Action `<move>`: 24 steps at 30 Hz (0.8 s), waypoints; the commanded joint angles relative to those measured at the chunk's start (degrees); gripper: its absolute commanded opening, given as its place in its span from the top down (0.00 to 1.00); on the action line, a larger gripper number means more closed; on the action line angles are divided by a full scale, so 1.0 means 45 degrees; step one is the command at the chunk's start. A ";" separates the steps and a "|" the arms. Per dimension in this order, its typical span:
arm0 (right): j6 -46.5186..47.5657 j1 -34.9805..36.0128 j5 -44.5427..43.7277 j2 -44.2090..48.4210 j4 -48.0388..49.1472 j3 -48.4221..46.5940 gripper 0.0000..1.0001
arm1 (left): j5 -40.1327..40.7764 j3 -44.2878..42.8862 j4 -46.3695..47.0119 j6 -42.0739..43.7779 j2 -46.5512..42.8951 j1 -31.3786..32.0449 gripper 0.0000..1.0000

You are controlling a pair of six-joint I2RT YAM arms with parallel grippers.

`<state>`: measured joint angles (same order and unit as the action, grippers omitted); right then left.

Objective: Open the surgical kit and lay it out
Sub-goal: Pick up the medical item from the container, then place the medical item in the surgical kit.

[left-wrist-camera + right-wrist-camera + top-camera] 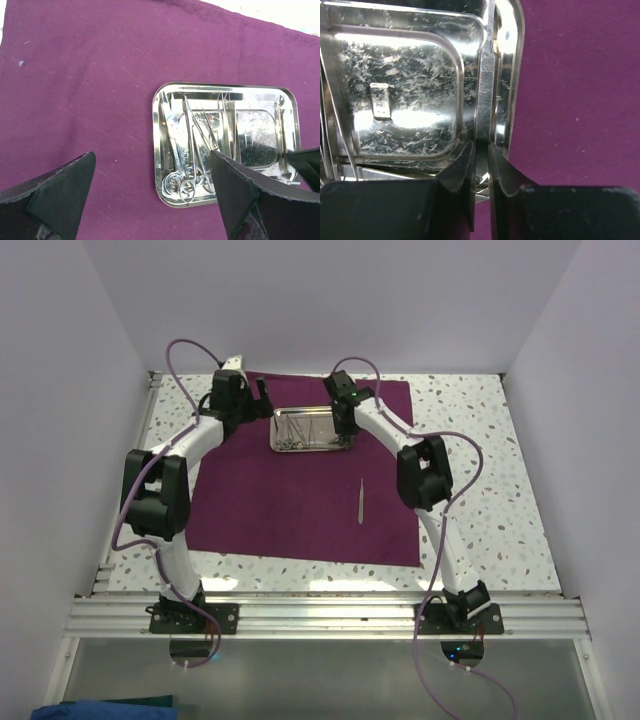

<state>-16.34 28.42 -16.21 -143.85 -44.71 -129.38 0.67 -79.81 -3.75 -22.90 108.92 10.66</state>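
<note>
The dark purple cloth [290,510] of the surgical kit lies spread flat on the table. On its far half stands the steel tray [277,430] with several ring-handled instruments [192,145] in it. One thin silver tweezer [360,500] lies alone on the cloth, right of the middle. My right gripper [481,145] reaches into the tray's right end and is shut on a flat, ridged silver instrument [486,90] that lies along the tray's wall [515,75]. My left gripper [152,155] hangs wide open above the tray's left rim [157,130], holding nothing.
The speckled white table [470,470] shows around the cloth, with most room on the right. An aluminium rail [330,615] runs along the near edge. Pale walls close in the back and both sides. A small white part of my left arm shows at the back left.
</note>
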 commanded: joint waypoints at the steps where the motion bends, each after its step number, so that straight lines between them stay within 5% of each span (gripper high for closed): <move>1: 0.0310 -0.0145 -0.0715 0.0424 -0.0319 -0.0779 1.00 | -0.0011 -0.0409 0.0520 0.0185 0.0014 0.0054 0.00; 12: 0.0135 -0.0028 -0.0637 0.2607 0.0305 0.0761 1.00 | -0.0031 -0.0389 0.0540 0.0185 0.0013 0.0054 0.00; 24: -0.1232 0.0752 -0.0947 0.7394 0.2083 0.7985 1.00 | -0.0090 -0.0350 0.0521 0.0147 -0.0103 0.0054 0.00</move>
<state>-18.83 29.85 -18.72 -116.14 -38.70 -98.67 0.64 -79.81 -3.77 -22.90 108.92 10.66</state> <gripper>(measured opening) 0.135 0.995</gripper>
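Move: I already have the medical item, a flat metal handle, pinched inside the right end of the tray; the tray's middle is some 9 cm to my right hand's left and 4 cm ahead. The scissors and clamps lie about 14 cm left and 3 cm ahead. The instrument already laid out on the cloth is roughly 19 cm back and 4 cm right, and a little lower. From my left hand that laid-out instrument is about 20 cm back, 25 cm right and 11 cm below. I keep my right fingers shut on the handle's near end and lift the item out of the tray: first a small nudge forward and up, then up and back in a quickening sweep, drifting right. It ends about 8 cm back, 7 cm higher and 3 cm to the right, past the tray's near right corner and towards the laid-out instrument, wrist nearly unturned. ##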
